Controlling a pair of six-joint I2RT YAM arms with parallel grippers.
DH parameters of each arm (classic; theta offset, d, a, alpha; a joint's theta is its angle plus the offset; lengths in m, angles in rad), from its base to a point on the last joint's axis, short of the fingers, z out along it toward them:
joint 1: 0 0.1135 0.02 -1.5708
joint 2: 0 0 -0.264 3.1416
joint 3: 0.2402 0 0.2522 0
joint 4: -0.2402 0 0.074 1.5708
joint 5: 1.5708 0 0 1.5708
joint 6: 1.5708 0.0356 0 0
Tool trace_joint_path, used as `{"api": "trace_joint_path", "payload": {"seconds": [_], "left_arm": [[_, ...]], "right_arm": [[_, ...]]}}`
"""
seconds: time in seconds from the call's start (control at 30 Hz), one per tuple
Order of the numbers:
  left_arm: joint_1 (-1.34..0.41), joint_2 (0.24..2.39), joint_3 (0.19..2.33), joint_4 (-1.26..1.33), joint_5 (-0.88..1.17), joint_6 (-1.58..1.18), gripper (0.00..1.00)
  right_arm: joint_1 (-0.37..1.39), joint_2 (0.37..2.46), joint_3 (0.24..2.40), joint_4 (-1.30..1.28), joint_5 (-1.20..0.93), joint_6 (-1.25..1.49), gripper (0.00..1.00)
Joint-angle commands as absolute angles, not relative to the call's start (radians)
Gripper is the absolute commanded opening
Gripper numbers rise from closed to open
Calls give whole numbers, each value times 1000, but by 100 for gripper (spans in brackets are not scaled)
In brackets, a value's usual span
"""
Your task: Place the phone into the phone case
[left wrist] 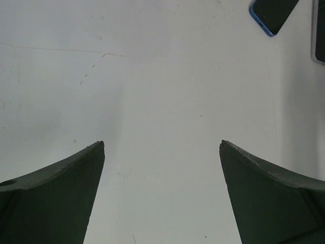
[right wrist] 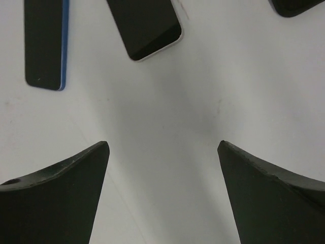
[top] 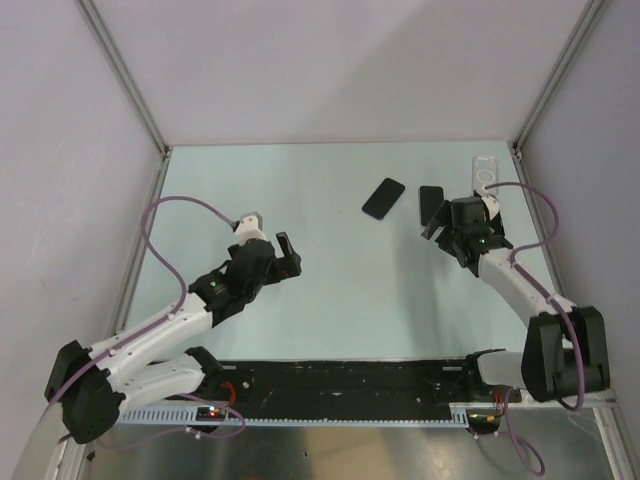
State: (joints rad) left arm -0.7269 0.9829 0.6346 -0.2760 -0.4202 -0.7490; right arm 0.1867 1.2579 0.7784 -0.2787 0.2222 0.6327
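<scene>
Two black phones lie at the back of the table: a blue-edged one (top: 383,198) (right wrist: 45,43) (left wrist: 273,14) and a silver-edged one (top: 430,203) (right wrist: 145,28). The clear phone case (top: 484,172) with its white ring mark lies flat at the far right, near the wall. My right gripper (top: 437,222) (right wrist: 163,145) hangs open just short of the silver-edged phone, with only bare table between its fingers. My left gripper (top: 290,252) (left wrist: 162,145) is open too, over bare table left of centre, well away from both phones.
Grey walls and metal frame posts close the table (top: 330,290) in at the back and both sides. A black rail (top: 340,385) runs along the near edge between the arm bases. A dark rounded corner (right wrist: 294,6) shows at the top right of the right wrist view; I cannot tell what it is.
</scene>
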Motion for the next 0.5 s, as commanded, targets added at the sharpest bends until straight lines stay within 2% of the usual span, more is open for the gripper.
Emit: {"api": "trace_joint_path", "payload": {"seconds": [0.0, 0.1, 0.3, 0.47], "left_arm": [[-711, 1018, 688, -267, -405, -773, 98], [-709, 1052, 704, -266, -395, -771, 98], [-684, 1108, 740, -265, -360, -755, 98], [-660, 1112, 754, -265, -321, -741, 98]], "right_arm": [[130, 1345, 867, -225, 260, 581, 93], [64, 1429, 903, -135, 169, 528, 90], [28, 1633, 1060, -141, 188, 487, 95], [-53, 1721, 1147, -185, 226, 503, 93]]}}
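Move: The black phone case lies about 15 cm ahead of the right hand, 17 cm to its right and 10 cm below. The black phone is nearly straight ahead, some 18 cm out; the blue-edged phone is 20 cm ahead and 16 cm left, the white case 31 cm ahead and 17 cm right, all likewise 10 cm below. From the left hand the black case is roughly 22 cm ahead and 61 cm right. The black phone case is what the right hand nears, sweeping forward about 9 cm and to its right some 5 cm while sinking roughly 3 cm, so that the black phone comes to lie off to its left. The wrist barely turns and the fingers stay wide open, with no grip on anything. ##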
